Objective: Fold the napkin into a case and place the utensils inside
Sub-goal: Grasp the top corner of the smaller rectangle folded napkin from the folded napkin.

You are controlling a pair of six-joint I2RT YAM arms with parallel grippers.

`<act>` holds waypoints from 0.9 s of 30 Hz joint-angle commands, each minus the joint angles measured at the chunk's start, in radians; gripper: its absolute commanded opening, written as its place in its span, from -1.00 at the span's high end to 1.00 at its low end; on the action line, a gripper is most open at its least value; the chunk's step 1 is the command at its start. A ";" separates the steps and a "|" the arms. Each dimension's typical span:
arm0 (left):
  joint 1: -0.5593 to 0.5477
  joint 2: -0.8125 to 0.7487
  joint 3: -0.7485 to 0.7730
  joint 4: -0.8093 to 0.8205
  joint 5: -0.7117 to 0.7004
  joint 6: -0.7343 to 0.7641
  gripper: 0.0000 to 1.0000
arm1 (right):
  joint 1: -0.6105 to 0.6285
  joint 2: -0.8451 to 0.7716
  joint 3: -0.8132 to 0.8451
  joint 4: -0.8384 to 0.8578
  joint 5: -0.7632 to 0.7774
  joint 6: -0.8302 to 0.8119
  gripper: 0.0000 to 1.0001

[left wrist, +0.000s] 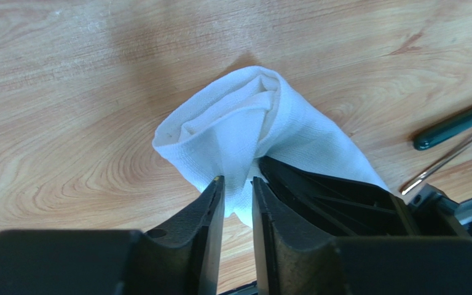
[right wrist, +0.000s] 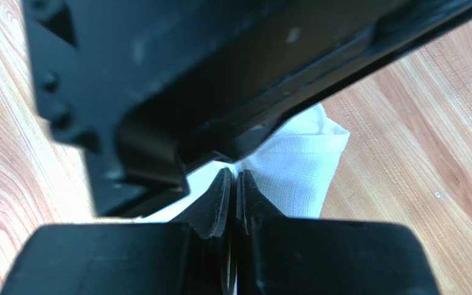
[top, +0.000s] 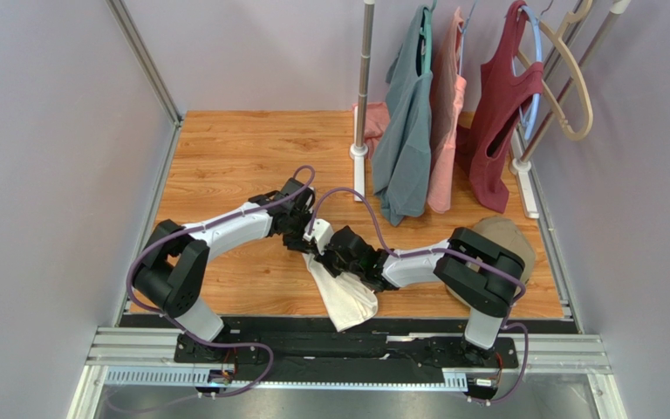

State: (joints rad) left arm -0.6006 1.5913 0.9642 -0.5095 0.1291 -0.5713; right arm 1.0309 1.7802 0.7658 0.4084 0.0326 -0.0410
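Observation:
The white napkin [top: 347, 297] lies bunched under both grippers on the wooden table [top: 234, 166]. My left gripper [top: 305, 237] is closing on a fold of the napkin [left wrist: 244, 123]. My right gripper [top: 328, 253] meets it from the right, and its black body [left wrist: 343, 196] is over the napkin. In the right wrist view its jaws [right wrist: 233, 175] are pressed together at the edge of the napkin [right wrist: 300, 163]. The utensils lie on the table to the right: a dark green handle [left wrist: 460, 123] and a thin metal shaft [left wrist: 444, 161].
A clothes rack stands at the back right, with a white pole base [top: 358, 153] and hanging garments: grey-green [top: 404, 131], pink [top: 446, 131] and maroon [top: 500, 113]. A tan cloth [top: 509, 234] lies by the right arm. Grey walls close both sides.

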 commanded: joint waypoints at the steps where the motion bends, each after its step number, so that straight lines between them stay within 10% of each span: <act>1: -0.005 0.024 0.045 -0.027 -0.026 0.024 0.47 | 0.001 -0.019 -0.016 -0.016 -0.019 0.026 1.00; 7: -0.007 0.021 0.059 -0.057 -0.057 0.019 1.00 | -0.002 -0.027 -0.019 -0.025 -0.017 0.026 1.00; 27: -0.005 -0.103 -0.091 0.089 0.078 -0.122 1.00 | -0.009 -0.064 0.086 -0.168 0.027 0.377 1.00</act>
State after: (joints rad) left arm -0.6022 1.5253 0.8829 -0.4686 0.1776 -0.6579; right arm 1.0256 1.7546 0.8204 0.2497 0.0193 0.2317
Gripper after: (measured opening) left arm 0.007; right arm 0.026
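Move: The napkin's top corner, where the left fingers should shut, lies roughly 1 cm to the left hand's left, level fore and aft, and about 1 cm below. From the left hand, the napkin's open folded end is about 3 cm ahead, its tail some 11 cm back and 9 cm right, and the utensils about 20 cm right and 3 cm back. From the right hand, already on the napkin, the corner lies about 2 cm left and 1 cm above. Dip the left gripper less than 1 cm beside the right fingertips and shut it from about a third open, pinching the napkin's top corner. Then lift about 2 cm and draw back some 1.5 cm, sinking again by about 1 cm. Keep the right fingers shut on the cloth, easing them back about 1.5 cm while that wrist tips down and turns clockwise. ##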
